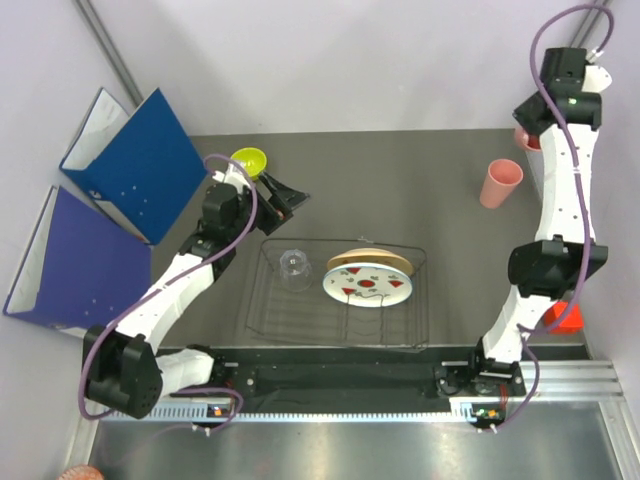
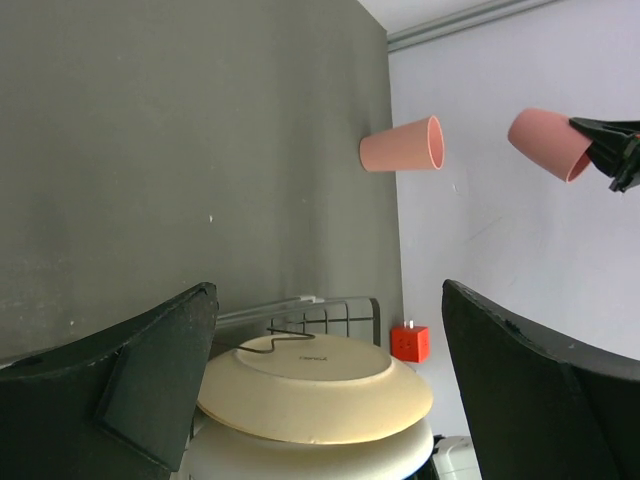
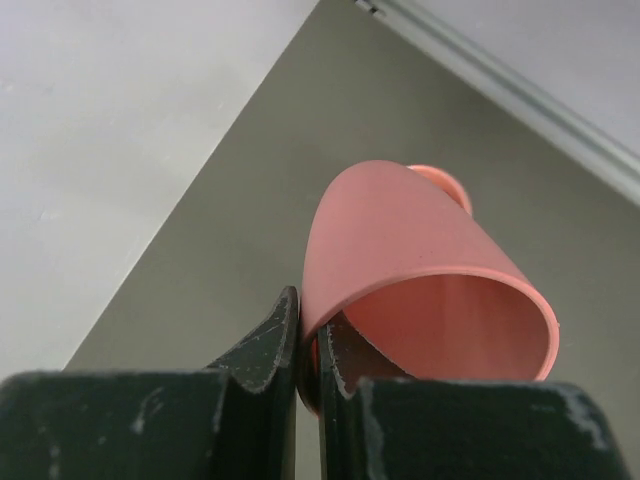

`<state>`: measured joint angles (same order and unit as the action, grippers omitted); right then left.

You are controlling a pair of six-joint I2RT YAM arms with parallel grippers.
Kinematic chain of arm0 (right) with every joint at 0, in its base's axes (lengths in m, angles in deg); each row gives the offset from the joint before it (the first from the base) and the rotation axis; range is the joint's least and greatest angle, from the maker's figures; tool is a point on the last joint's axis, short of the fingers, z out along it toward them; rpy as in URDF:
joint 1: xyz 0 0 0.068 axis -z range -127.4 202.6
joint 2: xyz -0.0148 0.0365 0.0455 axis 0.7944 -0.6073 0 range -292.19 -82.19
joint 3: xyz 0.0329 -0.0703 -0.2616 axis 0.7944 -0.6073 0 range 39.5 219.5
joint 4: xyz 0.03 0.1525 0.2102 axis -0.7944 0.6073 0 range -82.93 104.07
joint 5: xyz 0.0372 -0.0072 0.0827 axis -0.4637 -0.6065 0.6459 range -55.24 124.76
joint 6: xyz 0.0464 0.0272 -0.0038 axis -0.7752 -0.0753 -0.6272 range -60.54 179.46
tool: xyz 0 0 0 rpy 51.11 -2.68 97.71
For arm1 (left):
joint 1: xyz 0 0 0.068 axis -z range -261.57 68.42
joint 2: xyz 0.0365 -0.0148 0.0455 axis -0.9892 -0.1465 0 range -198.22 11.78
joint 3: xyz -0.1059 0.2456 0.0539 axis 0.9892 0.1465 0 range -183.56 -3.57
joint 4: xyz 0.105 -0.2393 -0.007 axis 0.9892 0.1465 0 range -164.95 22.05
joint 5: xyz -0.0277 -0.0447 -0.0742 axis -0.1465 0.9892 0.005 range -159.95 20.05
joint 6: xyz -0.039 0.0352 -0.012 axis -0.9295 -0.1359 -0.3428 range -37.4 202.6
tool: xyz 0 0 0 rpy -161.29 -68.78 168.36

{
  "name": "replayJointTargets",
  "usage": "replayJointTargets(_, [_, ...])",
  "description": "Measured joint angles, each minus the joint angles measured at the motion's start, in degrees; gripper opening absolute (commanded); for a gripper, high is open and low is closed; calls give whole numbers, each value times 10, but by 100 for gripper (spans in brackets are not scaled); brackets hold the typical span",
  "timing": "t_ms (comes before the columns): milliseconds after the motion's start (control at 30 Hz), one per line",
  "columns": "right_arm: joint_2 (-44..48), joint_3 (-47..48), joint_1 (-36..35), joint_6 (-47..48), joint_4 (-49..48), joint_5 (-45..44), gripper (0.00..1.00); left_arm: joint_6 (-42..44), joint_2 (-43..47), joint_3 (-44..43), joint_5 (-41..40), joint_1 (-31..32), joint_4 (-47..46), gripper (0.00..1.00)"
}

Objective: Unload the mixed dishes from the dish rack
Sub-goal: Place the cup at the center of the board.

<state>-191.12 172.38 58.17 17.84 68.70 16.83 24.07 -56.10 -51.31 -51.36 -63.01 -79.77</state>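
Observation:
The black wire dish rack (image 1: 268,312) sits mid-table with a clear glass tumbler (image 1: 294,268) at its left. A tan plate (image 1: 370,262) leans against a white plate with red marks (image 1: 368,286) at its right. My left gripper (image 1: 288,195) hangs open just behind the rack with nothing between its fingers. In the left wrist view it (image 2: 328,290) faces the tan plate (image 2: 310,385), the white plate (image 2: 300,455) and the rack wires (image 2: 335,312). A lime-green bowl (image 1: 249,160) stands on the table behind it. My right gripper (image 3: 305,310) is shut on the rim of a salmon-pink cup (image 3: 420,270), raised at the far right (image 1: 526,136).
A second pink cup (image 1: 500,182) stands on the table at the right back. Two blue ring binders (image 1: 140,165) stand open at the left. An orange-red block (image 1: 568,318) lies at the right edge, behind my right arm.

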Motion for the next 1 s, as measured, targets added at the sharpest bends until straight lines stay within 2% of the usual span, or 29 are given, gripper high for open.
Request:
replayJointTargets(300, [31, -45, 27, 16, 3, -11, 0, 10, 6, 20, 12, 1, 2, 97])
replayJointTargets(700, [-23, -54, 38, 17, -28, 0, 0, 30, 15, 40, 20, 1, 24, 97])
replayJointTargets(1000, [-23, -151, 38, 20, -81, 10, 0, 30, 14, 54, 30, 1, 22, 97])
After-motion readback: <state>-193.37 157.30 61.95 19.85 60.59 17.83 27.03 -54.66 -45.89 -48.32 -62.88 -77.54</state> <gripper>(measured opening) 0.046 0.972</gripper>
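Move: The right hand already holds one pink cup by its rim; the standing cup it heads for lies about 4 cm to its right, level fore-and-aft, some 22 cm below. Well away from this cup, the plates lie about 22 cm back and 30 cm left of it, the red block some 31 cm back and 14 cm right of it. From the idle left hand the standing cup lies roughly 11 cm ahead, 43 cm right and 15 cm below. Right hand shifts right, lowering its gripped cup some 10 cm towards the standing cup; left sinks 4 cm. ##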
